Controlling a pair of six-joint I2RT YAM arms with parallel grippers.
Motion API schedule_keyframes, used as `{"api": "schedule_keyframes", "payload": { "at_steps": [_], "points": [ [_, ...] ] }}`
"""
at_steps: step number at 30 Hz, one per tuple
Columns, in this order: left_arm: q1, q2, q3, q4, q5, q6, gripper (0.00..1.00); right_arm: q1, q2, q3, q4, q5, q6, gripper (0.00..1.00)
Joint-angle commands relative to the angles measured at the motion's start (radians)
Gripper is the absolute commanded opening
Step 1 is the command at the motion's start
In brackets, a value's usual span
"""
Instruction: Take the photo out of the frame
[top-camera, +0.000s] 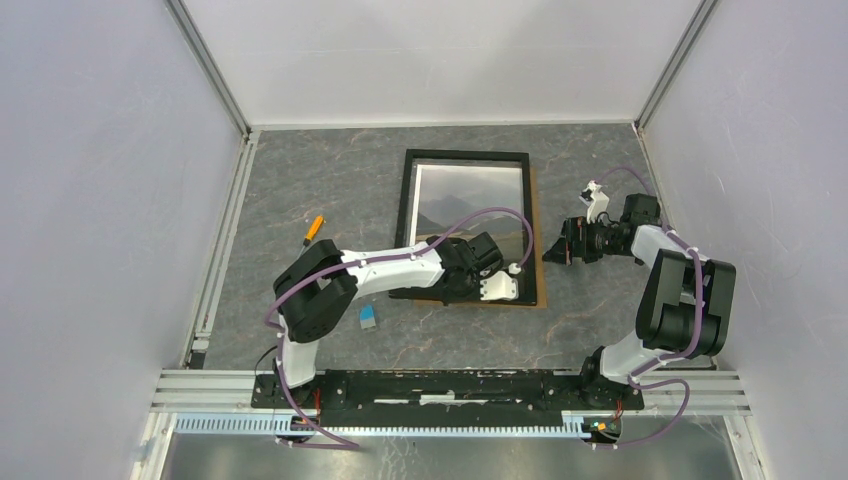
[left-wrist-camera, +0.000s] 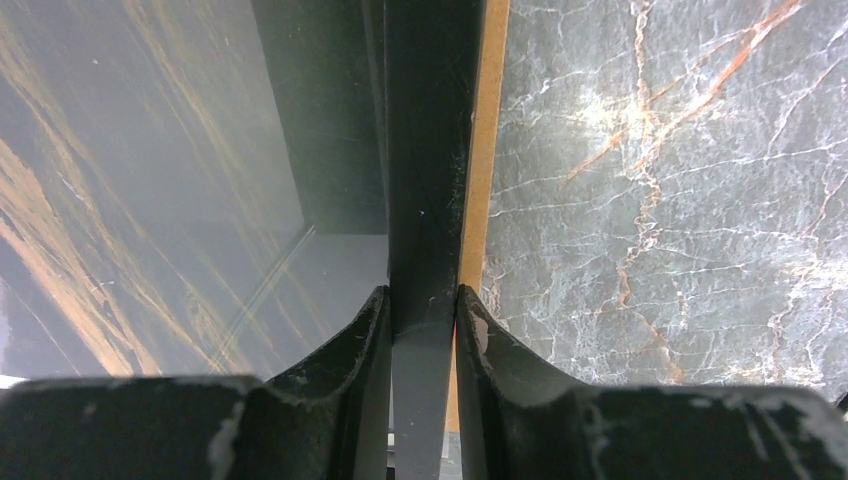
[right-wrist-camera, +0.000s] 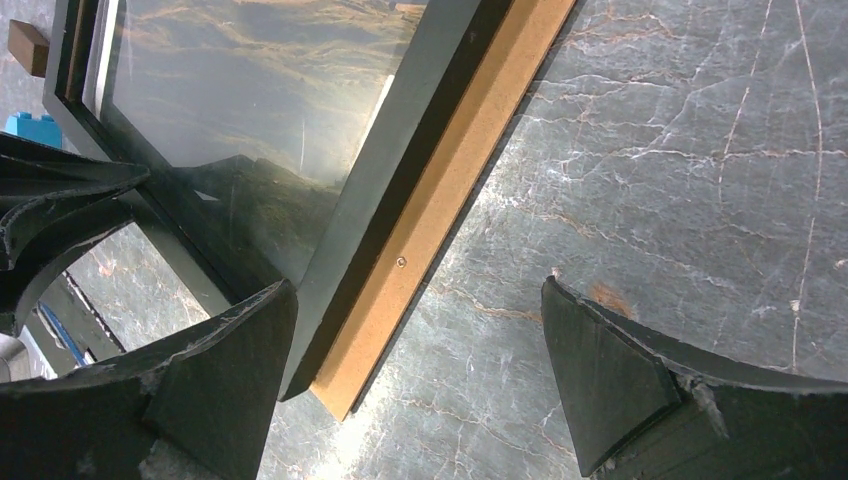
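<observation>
The frame (top-camera: 408, 220) lies flat in the middle of the table, black border up, with the photo (top-camera: 470, 200) of hills and pale sky behind its glass. A brown backing board (top-camera: 534, 240) juts out along its right and near edges. My left gripper (top-camera: 497, 287) is at the middle of the frame's near edge. In the left wrist view it (left-wrist-camera: 423, 305) is shut on the black border (left-wrist-camera: 425, 150), one finger over the glass and one on the board side. My right gripper (top-camera: 558, 249) hovers open by the frame's right edge. The frame's edge (right-wrist-camera: 400, 170) and the board (right-wrist-camera: 450, 200) lie between its fingers (right-wrist-camera: 417, 290).
An orange marker (top-camera: 314, 228) lies left of the frame and a small blue block (top-camera: 368, 318) sits near the left arm. A small brown block (right-wrist-camera: 27, 47) shows beyond the frame in the right wrist view. White walls close in the marble tabletop (top-camera: 600, 320).
</observation>
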Motion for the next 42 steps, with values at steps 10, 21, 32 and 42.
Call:
{"api": "schedule_keyframes", "payload": {
  "at_steps": [10, 21, 32, 42],
  "points": [
    [0.013, -0.058, 0.014, -0.010, -0.073, 0.049, 0.32, 0.023, 0.022, -0.039, 0.026, -0.234, 0.004, 0.98],
    [0.014, -0.140, 0.048, 0.066, 0.069, -0.021, 0.72, 0.089, 0.089, -0.124, 0.223, -0.250, 0.209, 0.98],
    [-0.056, -0.094, 0.094, 0.377, 0.068, -0.217, 0.80, 0.078, 0.159, -0.173, 0.326, -0.169, 0.322, 0.98],
    [-0.146, 0.047, 0.186, 0.472, -0.180, -0.467, 0.91, 0.057, 0.170, -0.190, 0.349, -0.137, 0.374, 0.98]
  ]
}}
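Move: The left hand still pinches the frame's near rail; the frame's near-right corner, over which it is headed, lies some 16 cm to its right, level fore and aft and about 1 cm below, with the blue brick roughly 22 cm to its left and 4 back. From the open right hand, the right rail lies about 5 cm left, 3 back and 3 below. That frame corner is about 9 cm back and 4 left of the right hand, and the bared backing board strip some 2 cm left, 3 back. Leftward about 1 cm, the left hand first drags the black frame by its near rail, then opens, comes free and swings right and up towards the near-right corner, its fingers tilting some 30 degrees to point more to the right. Meanwhile the right hand travels left about 6 cm and slightly back, rolling its wrist and bringing its wide-open fingers around the right rail. ##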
